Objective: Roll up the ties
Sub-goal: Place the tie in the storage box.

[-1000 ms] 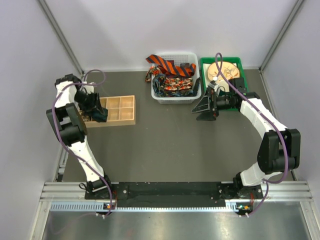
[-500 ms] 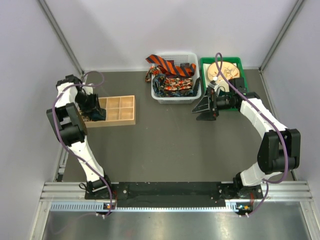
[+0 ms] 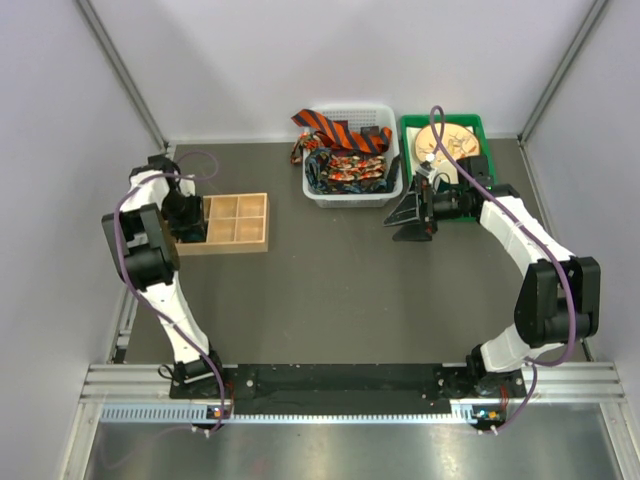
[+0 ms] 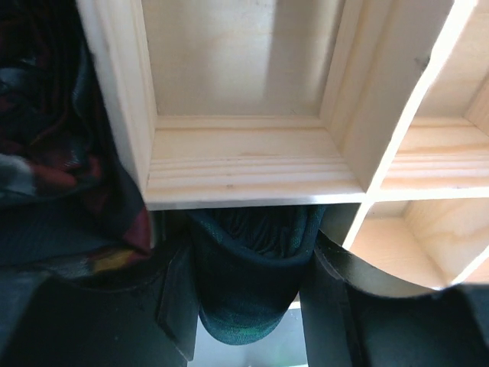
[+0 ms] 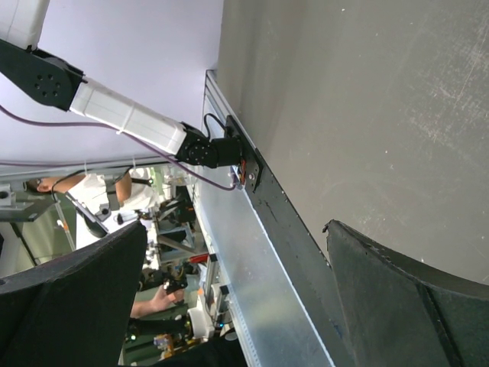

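Observation:
My left gripper [image 4: 250, 248] is shut on a rolled dark teal tie [image 4: 244, 313], which fills the gap between both fingers. It is down inside the near-left compartment of the wooden tray [image 4: 252, 164], at the tray's left end [image 3: 240, 243] in the top view. A dark tie with red pattern [image 4: 46, 168] lies in the compartment to the left. More ties fill the white basket [image 3: 312, 190]: an orange-and-black striped tie [image 3: 330, 127] and red-patterned ties [image 3: 350, 168]. My right gripper [image 3: 410, 218] stands open over bare table, nothing between its fingers [image 5: 397, 298].
A green bin [image 3: 475, 125] with round wooden pieces stands right of the basket, just behind my right arm. White walls close in the table at the back and sides. The metal rail [image 5: 252, 260] runs along the near edge.
My left arm has swung a little to the right and its gripper has tipped down into the tray's left end. The right arm has not moved.

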{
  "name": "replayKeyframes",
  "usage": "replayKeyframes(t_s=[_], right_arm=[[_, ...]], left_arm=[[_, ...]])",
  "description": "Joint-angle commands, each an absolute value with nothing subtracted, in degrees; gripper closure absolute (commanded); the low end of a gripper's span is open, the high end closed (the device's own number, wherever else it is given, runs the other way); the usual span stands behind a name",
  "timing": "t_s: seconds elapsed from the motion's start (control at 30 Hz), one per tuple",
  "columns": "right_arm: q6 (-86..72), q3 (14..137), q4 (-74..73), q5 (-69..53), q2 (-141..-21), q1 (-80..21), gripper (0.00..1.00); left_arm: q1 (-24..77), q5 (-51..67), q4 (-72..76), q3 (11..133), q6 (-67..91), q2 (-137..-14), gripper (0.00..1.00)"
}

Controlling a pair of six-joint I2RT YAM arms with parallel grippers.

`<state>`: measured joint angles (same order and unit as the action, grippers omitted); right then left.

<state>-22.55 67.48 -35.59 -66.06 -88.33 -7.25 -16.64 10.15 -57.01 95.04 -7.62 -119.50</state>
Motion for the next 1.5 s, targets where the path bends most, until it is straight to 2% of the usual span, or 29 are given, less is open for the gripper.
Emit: replayKeyframes(t_s=[0.0, 0.03, 0.1, 0.2, 0.27, 0.4, 0.47, 0.9, 0.93, 0.97, 1.07, 1.47], right_arm=[[-21.0, 70.0, -35.2, -66.8, -88.6, -7.1, 0.01], [-20.8, 70.0, -35.2, -66.7, -88.7, -7.2, 0.01], [-20.7, 70.2, -35.5, -66.7, -88.7, -7.2, 0.01], [-20.0, 70.5, -36.3, -66.6, -88.7, -7.2, 0.01], [-19.8, 70.6, -36.4, -66.6, -88.6, -7.2, 0.01], [-19.7, 70.6, -36.5, -66.6, -88.7, -7.2, 0.01], [-19.5, 70.7, -36.6, -66.7, -88.6, -7.2, 0.01], [-20.0, 70.1, -35.9, -67.0, -88.2, -7.2, 0.01], [-20.0, 70.1, -35.9, -66.9, -88.2, -7.1, 0.01], [-20.0, 70.2, -35.9, -67.1, -88.2, -7.2, 0.01], [-20.1, 70.0, -35.8, -67.0, -88.1, -7.1, 0.01], [-16.1, 72.8, -39.0, -63.6, -87.1, -7.2, 0.01]], left_arm=[[-14.2, 5.5, -53.3, 91.2, -4.5, -116.3, 0.9], [-13.9, 4.4, -52.6, 90.4, -4.0, -115.5, 0.84], [-13.2, 4.2, -51.3, 88.8, -3.8, -114.8, 0.8], [-13.0, 4.4, -51.1, 88.4, -3.2, -114.0, 0.55], [-12.9, 4.8, -51.2, 88.9, -3.0, -113.4, 0.44], [-12.4, 5.2, -51.6, 89.7, -3.6, -112.1, 0.38], [-12.4, 5.5, -52.4, 91.1, -3.9, -112.1, 0.31], [-11.7, 6.0, -56.3, 95.2, -5.4, -110.2, 0.21], [-11.7, 6.0, -56.4, 95.2, -5.4, -110.0, 0.11], [-11.7, 5.9, -56.7, 95.4, -5.5, -109.9, 0.07], [-11.5, 5.9, -56.7, 95.8, -5.7, -109.0, 0.02], [-7.0, 4.8, -57.8, 99.9, -8.1, -104.2, 0.01]])
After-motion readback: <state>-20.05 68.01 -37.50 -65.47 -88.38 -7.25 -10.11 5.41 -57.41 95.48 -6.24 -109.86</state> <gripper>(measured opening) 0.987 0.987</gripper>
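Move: Between the left hand's fingers the rolled dark-green tie is already down at its near-row cell, second from the left; the cell's middle lies straight under the hand, about 2 cm down. Around that cell, at about its height, the floral tie sits some 7 cm to its left, the dark red tie 7 cm left and 7 cm farther out, and an empty cell 7 cm straight ahead. From the right hand the green tie's cell is roughly 47 cm left, 10 cm ahead and 18 cm lower. Staying low at the cell at first, the left hand tilts about 5 degrees and eases slightly right while its fingers part slowly and let go of the rolled tie. It then rises about 6 cm, drifting some 3 cm to the right in all, away from the tie, its fingers spreading fully as it comes up. ##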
